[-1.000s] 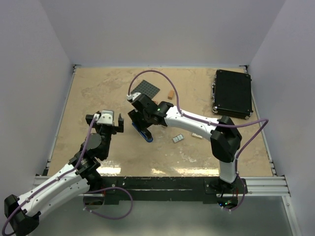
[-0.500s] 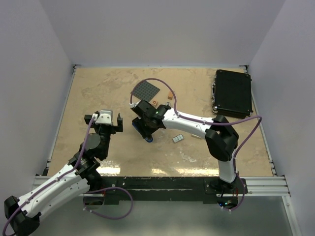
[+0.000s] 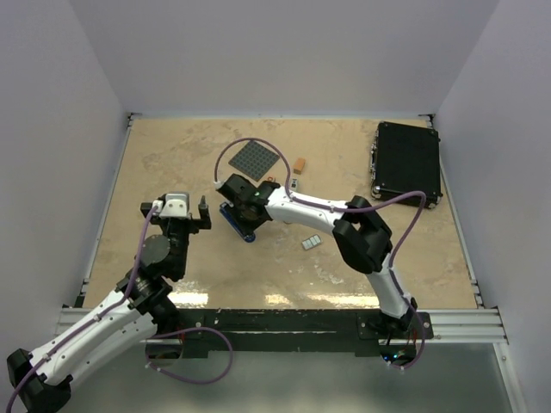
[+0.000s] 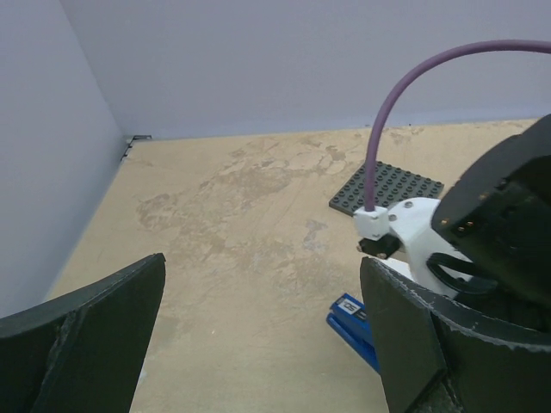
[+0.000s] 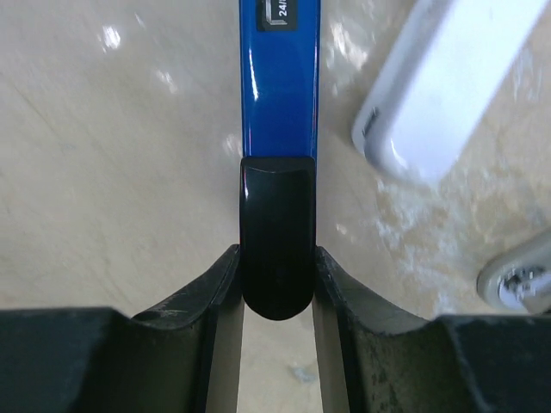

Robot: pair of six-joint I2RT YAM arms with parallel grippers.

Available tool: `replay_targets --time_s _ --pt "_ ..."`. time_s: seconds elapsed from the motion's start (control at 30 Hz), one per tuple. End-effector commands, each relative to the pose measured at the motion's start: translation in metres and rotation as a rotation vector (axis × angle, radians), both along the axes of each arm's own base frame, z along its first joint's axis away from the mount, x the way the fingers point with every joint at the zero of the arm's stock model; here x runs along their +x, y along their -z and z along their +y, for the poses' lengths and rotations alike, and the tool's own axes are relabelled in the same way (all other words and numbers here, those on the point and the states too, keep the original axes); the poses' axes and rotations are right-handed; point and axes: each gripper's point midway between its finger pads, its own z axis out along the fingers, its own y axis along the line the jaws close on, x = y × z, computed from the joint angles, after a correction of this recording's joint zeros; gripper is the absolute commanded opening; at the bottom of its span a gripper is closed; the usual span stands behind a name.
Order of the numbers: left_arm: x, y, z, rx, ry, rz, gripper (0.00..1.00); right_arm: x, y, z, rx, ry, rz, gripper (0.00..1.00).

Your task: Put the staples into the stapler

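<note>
The blue stapler (image 5: 280,77) lies flat on the table, its black rear end (image 5: 275,232) pinched between the two fingers of my right gripper (image 5: 275,284). From above, the right gripper (image 3: 237,208) covers most of the stapler (image 3: 248,236). The staples, a tiny whitish box (image 3: 311,243), lie on the table to the right of it, apart from both grippers. My left gripper (image 3: 175,209) hovers left of the stapler, jaws wide open and empty. In the left wrist view the stapler's blue tip (image 4: 349,314) shows beside the right finger (image 4: 413,344).
A dark grey studded plate (image 3: 255,157) lies behind the stapler, with a small orange block (image 3: 299,164) and a tiny pale piece (image 3: 294,183) to its right. A black case (image 3: 407,163) sits at the far right. Pale grey walls enclose the table.
My right gripper has come down onto the stapler and closed its fingers on the black rear end. The left gripper has shifted slightly left and stays open.
</note>
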Motion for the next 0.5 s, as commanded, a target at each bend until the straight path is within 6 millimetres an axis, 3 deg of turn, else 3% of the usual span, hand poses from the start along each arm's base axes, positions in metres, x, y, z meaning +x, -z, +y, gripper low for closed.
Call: replay_targets --time_s 0.0,0.07,0.1,0.17,0.27,0.37,0.4,0.47 --pt "-0.002 -0.023 0.008 -0.075 -0.027 -0.054 1.00 0.031 -0.036 0.052 0.137 -0.042 -0.099 0.24" --pt "-0.003 -0.024 0.009 -0.083 -0.031 -0.058 1.00 0.039 -0.030 0.068 0.163 -0.053 -0.111 0.26" --pt "-0.003 -0.024 0.010 -0.084 -0.034 -0.058 1.00 0.045 -0.043 0.082 0.207 -0.061 -0.124 0.28" --pt "-0.004 -0.025 0.012 -0.091 -0.036 -0.064 1.00 0.053 -0.038 0.093 0.221 -0.056 -0.136 0.40" --pt "-0.003 -0.026 0.014 -0.096 -0.045 -0.066 1.00 0.070 -0.061 0.105 0.269 -0.013 -0.195 0.57" --pt "-0.003 -0.025 0.015 -0.097 -0.048 -0.063 1.00 0.085 -0.090 0.097 0.306 0.050 -0.250 0.66" --pt "-0.003 -0.025 0.015 -0.098 -0.046 -0.064 1.00 0.087 -0.106 0.086 0.317 0.075 -0.270 0.68" --pt "-0.003 -0.025 0.015 -0.102 -0.048 -0.066 1.00 0.093 -0.120 0.067 0.311 0.136 -0.300 0.73"
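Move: The blue stapler is already pinched by its black cap in the right fingers, and the bare spot of table it is taken to lies about 4 cm ahead and 7 cm left of the right hand, slightly below. From that hand the white stapler sits some 8 cm ahead, 1 cm right; the silver one 8 cm ahead, 13 cm right. From the left hand the spot is roughly 6 cm ahead, 9 cm right and 20 cm below. The blue stapler, still gripped by its black cap, is drawn low along the table to the left and forward by the right hand, away from the white stapler and towards the left gripper. The right fingers then open and let go of the cap, and the hand rises about 3 cm, tilting some 15 degrees, having travelled roughly 11 cm left and forward. ##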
